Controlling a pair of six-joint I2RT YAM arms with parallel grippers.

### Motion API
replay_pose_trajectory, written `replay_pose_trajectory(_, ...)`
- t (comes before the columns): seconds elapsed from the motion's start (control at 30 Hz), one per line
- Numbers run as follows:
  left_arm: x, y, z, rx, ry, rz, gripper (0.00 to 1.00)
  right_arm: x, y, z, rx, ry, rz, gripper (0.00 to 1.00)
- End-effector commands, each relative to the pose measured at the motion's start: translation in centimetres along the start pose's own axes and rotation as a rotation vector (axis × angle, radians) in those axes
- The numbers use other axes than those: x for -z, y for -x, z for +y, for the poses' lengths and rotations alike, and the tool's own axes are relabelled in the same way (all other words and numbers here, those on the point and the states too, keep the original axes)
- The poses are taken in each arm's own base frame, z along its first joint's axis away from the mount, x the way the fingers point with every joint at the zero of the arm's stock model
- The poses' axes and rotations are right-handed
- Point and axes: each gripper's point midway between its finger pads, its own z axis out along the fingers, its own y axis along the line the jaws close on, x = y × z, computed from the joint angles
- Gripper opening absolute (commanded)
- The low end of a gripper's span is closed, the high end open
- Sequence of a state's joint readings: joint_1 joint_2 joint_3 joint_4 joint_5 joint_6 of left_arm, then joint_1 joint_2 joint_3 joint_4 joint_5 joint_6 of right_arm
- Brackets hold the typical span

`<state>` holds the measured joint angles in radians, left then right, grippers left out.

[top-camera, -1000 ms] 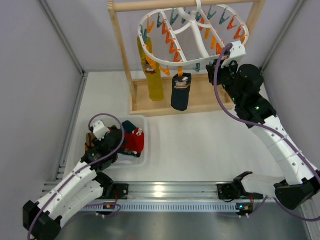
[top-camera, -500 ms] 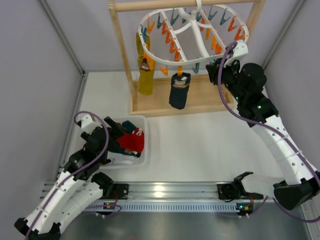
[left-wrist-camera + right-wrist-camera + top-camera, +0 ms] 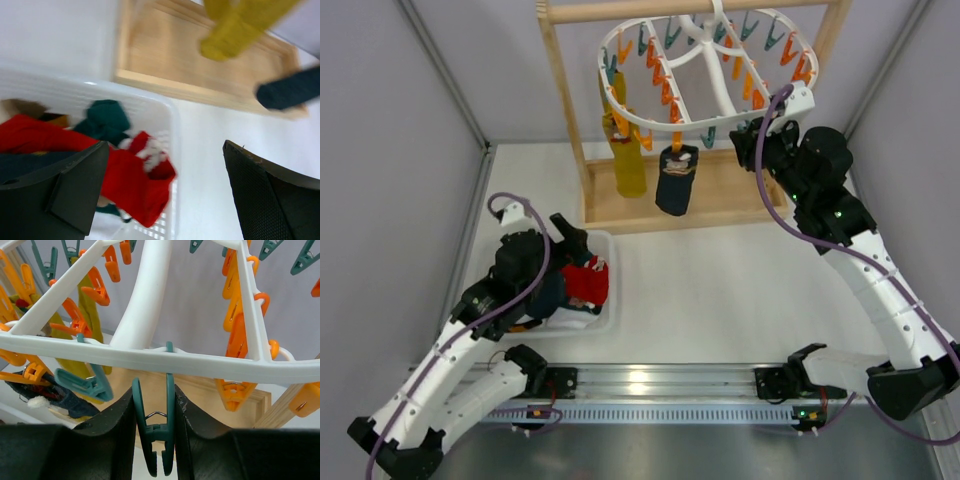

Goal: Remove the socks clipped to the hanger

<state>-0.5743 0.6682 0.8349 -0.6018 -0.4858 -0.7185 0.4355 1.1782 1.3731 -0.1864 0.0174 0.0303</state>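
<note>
The white oval hanger (image 3: 650, 125) hangs from the wooden stand, with orange and teal pegs along its bars. Two socks stay clipped to it: a mustard yellow one (image 3: 625, 150) and a dark navy one (image 3: 675, 182). My right gripper (image 3: 154, 400) is under the hanger's rim (image 3: 150, 357), shut on a teal peg (image 3: 154, 440) that holds no sock. My left gripper (image 3: 165, 150) is open over the right end of the white bin (image 3: 170, 110). Nothing is between its fingers. A red sock (image 3: 130, 180) lies in the bin below them.
The light wooden stand's flat base (image 3: 720, 200) lies under the hanging socks, its upright post (image 3: 565, 100) at the left. The bin (image 3: 605, 322) near the left arm also holds dark green and navy socks. Grey walls close in both sides.
My left gripper has opened wide and lifted from inside the bin toward its right end; the red sock stays in the bin. The hanger and yellow sock swayed slightly. The right gripper keeps its peg.
</note>
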Motion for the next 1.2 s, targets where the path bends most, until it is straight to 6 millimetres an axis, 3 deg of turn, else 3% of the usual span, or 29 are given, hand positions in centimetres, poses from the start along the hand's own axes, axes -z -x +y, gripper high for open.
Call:
replay_pose_trajectory(0.0, 0.1, 0.6, -10.5, -0.073, -0.484, 0.040, 0.99, 1.3, -1.6, -0.6, -0.012, -0.009, 0.064, 0.28)
replay_pose_trajectory(0.07, -0.7, -1.1, -13.3, -0.141, -0.621, 0.095, 0.99, 1.4, -1.5, -0.5, -0.017, -0.009, 0.063, 0.28)
replay_pose_trajectory(0.1, -2.0, -3.0, -14.5, -0.171, -0.669, 0.162, 0.99, 1.5, -1.6, 0.0, -0.022, 0.019, 0.066, 0.28)
replay_pose_trajectory(0.13, -1.3, -2.6, -16.8, -0.181, -0.794, 0.146, 0.99, 1.5, -1.9, 0.4, -0.026, 0.040, 0.072, 0.28)
replay_pose_trajectory(0.23, -3.6, -2.9, -18.5, -0.208, -0.816, 0.128, 0.99, 1.8, -2.0, 0.9, -0.034, 0.069, 0.078, 0.28)
replay_pose_trajectory(0.57, -8.3, -3.2, -20.7, -0.471, -0.914, -0.085, 0.99, 2.6, -1.4, 2.5, -0.061, 0.159, 0.078, 0.28)
replay_pose_trajectory(0.7, -9.6, -1.4, -21.6, -0.491, -0.913, -0.217, 0.99, 3.0, -0.8, 2.9, -0.064, 0.182, 0.073, 0.28)
replay_pose_trajectory(1.0, -13.3, -2.6, -23.3, -0.534, -0.940, -0.206, 0.99, 3.7, 0.8, 4.2, -0.075, 0.251, 0.054, 0.28)
replay_pose_trajectory(1.17, -13.8, -2.4, -23.9, -0.520, -0.952, -0.223, 0.99, 3.7, 1.0, 4.5, -0.076, 0.266, 0.051, 0.28)
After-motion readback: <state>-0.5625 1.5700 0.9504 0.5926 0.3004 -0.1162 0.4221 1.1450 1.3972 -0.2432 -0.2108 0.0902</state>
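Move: The navy sock hangs some 18 cm ahead of the open left hand, about 28 cm to its right and 6 cm higher. The yellow socks hang roughly 13 cm left of the navy one and 3 cm farther out. From the right hand, still pinching a teal clip on the hanger's rim, the navy sock is about 14 cm left, 2 cm ahead and 9 cm lower. Left hand, open, swings right 22 cm and forward to the navy sock; right, pinching the clip, draws back-left. ##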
